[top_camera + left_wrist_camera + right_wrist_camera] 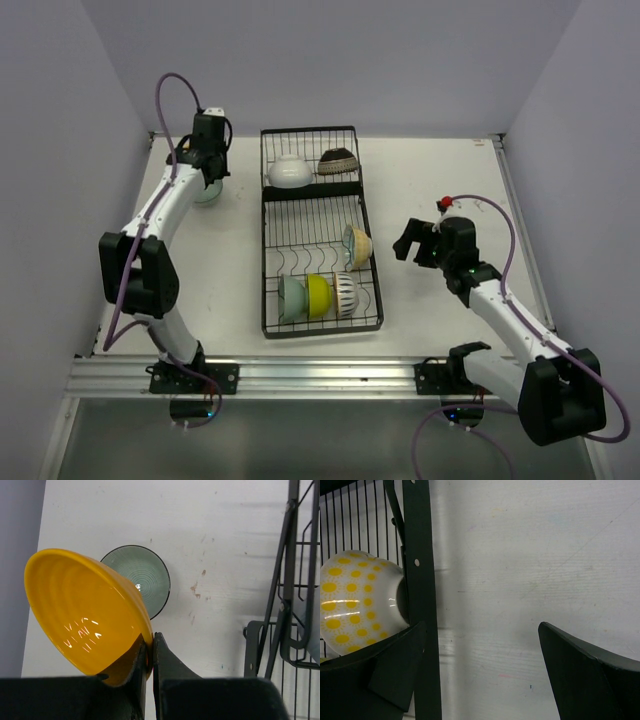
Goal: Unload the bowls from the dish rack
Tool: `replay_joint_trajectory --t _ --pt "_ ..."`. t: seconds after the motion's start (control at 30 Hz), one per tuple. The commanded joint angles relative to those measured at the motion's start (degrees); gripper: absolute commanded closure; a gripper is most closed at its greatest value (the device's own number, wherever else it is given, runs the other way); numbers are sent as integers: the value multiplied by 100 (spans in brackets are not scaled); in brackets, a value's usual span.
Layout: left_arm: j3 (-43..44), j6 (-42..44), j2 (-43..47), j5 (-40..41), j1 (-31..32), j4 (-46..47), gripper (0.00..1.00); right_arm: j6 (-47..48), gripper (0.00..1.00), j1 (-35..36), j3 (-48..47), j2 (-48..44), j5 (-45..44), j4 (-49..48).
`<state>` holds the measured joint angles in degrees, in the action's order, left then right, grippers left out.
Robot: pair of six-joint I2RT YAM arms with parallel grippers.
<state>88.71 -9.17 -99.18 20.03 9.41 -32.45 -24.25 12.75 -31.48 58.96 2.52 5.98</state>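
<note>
The black wire dish rack (pixel 265 250) lies mid-table. Its small far section holds a white bowl (pixel 288 172) and a dark brown patterned bowl (pixel 338 161). The larger section holds a cream bowl (pixel 358 246), a pale green bowl (pixel 292 298), a yellow-green bowl (pixel 318 295) and a striped bowl (pixel 345 294). Left of the rack, my left gripper (pixel 150 647) is shut on the rim of an orange bowl (pixel 85 615), tilted above a pale green bowl (pixel 145 575) that rests on the table. My right gripper (pixel 482 625) hangs open and empty beside the rack's right rim (pixel 420 555), near the cream, yellow-dotted bowl (pixel 355 595).
Grey walls close in the table on the left, far and right sides. The rack's corner (pixel 287 605) stands just right of the left gripper. An aluminium rail (pixel 300 375) runs along the near edge with both arm bases on it.
</note>
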Motion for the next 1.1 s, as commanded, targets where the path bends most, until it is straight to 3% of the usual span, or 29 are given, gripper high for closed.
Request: replay_joint_trajectory --t 0.0,0.7,1.0,1.07 --pt "331 231 -277 159 -150 -77 100 105 1 25 -262 107 38 -79" --pt "1219 249 -1613 256 -282 -350 100 131 1 26 -314 212 -15 -44" --pt "1096 196 -1701 326 -282 -350 100 157 2 34 -332 256 -15 -35" --pt "1096 196 -1719 317 -282 -350 94 157 2 26 -323 248 -15 -44"
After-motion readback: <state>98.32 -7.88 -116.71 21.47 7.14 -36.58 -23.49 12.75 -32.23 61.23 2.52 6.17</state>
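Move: The left hand holds the yellow bowl by its rim. The green bowl, on the table, lies about 8 cm ahead of that hand, 7 cm to its left and some 17 cm below. Level with the green bowl, the rack's left rail stands roughly 19 cm to the right of it, and the white bowl in the rack some 27 cm to its right and 2 cm farther out. From the idle right hand the green bowl is about 24 cm ahead, 56 cm left and 8 cm down. Lower the left gripper about 8 cm towards the green bowl, fingers kept shut on the yellow bowl's rim. Ease it some 3 cm forward and 2 cm left as it sinks: drop quickly at first, hold height for a moment while still edging forward, then sink the last bit. Tip the fingers some 10 degrees further down so the yellow bowl comes in over the green one. ##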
